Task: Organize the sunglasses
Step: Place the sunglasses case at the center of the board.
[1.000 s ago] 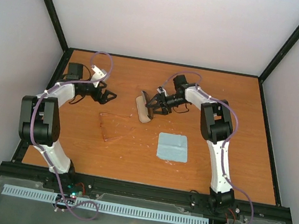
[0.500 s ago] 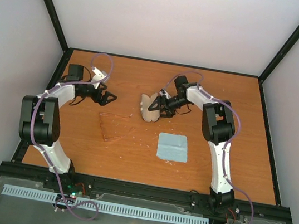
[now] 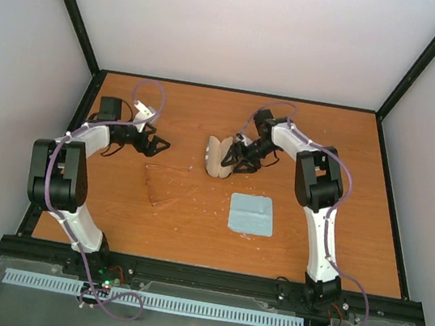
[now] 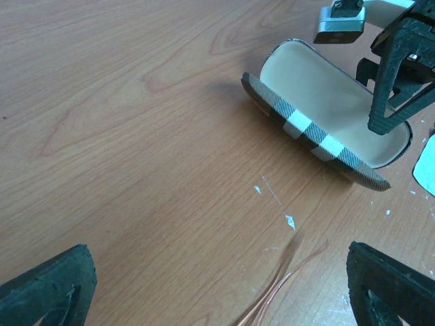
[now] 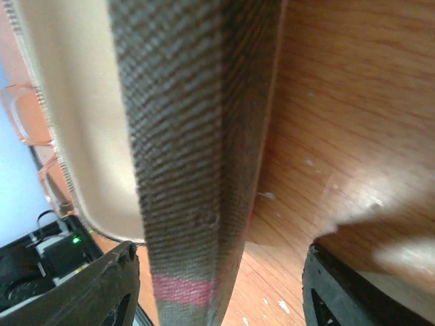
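The striped case (image 3: pixel 217 156) lies open at mid table, its cream lining (image 4: pixel 326 102) facing up in the left wrist view. My right gripper (image 3: pixel 242 157) straddles its right side. The striped shell (image 5: pixel 197 136) stands between the jaws, near the left finger, with bare wood between it and the right finger, so the jaws are open around it. The sunglasses (image 3: pixel 167 184) lie faint and amber on the wood to the case's front left; one thin temple (image 4: pixel 289 288) shows between my left fingers. My left gripper (image 3: pixel 157 147) hovers wide open, holding nothing.
A light blue-grey cloth square (image 3: pixel 251 214) lies flat in front of the case. Black frame rails run along the table's left and right edges. White flecks (image 4: pixel 290 221) dot the wood near the sunglasses.
The case has gone from closed and flat to open, with the right gripper shifting slightly right at its edge. The left gripper has barely moved, still open.
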`<move>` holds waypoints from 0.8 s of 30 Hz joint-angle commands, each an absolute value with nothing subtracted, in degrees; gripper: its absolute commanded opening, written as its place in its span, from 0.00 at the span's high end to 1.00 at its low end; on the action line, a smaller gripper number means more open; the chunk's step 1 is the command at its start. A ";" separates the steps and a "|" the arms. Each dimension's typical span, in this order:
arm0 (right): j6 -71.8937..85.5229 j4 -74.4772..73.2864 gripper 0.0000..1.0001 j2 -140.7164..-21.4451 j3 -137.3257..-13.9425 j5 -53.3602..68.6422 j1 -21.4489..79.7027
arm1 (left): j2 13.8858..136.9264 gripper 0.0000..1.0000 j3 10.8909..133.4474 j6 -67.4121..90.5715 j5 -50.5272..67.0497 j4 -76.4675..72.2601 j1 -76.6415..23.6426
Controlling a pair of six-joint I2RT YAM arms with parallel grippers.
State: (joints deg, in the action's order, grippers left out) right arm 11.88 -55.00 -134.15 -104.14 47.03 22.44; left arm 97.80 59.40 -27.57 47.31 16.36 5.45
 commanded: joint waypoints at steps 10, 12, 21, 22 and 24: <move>9.91 -67.09 0.84 -135.71 -112.36 32.75 26.85 | 97.20 0.00 57.22 -27.84 48.68 13.67 5.47; 9.77 -68.61 0.89 -136.04 -113.42 30.88 27.26 | 97.13 0.01 56.98 -27.61 48.77 13.48 5.54; 7.52 -74.88 0.97 -135.33 -129.72 6.50 29.17 | 96.81 0.00 57.22 -27.60 47.94 13.40 5.49; 7.54 -74.15 0.97 -134.46 -131.01 3.27 29.31 | 96.80 0.01 57.60 -27.45 47.86 13.40 5.53; 6.53 -70.80 0.97 -132.11 -131.07 -6.56 29.85 | 96.71 0.01 58.58 -26.57 47.77 13.41 5.66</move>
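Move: The sunglasses case lies open, inside up, just left of the right hand: its middle is about 4 cm left, 1 cm ahead and slightly lower, with its right-hand wall standing between the open fingers. The sunglasses are some 20 cm left and 10 cm back from that hand, the light-blue cloth about 8 cm right and 15 cm back, both some 3 cm lower. From the left hand the case is roughly 18 cm right, level with it and 10 cm below. The right hand shuts its fingers, from about two-thirds open, on the case's right-hand wall by its red stripe, easing barely a centimetre back as the pinch closes. Gripping that wall, it then quickens forward some 5 cm, rising about 4 cm off the table with a slight drift right, while the wrist swings roughly 35 degrees through the whole move until the fingers point nearly straight down. ##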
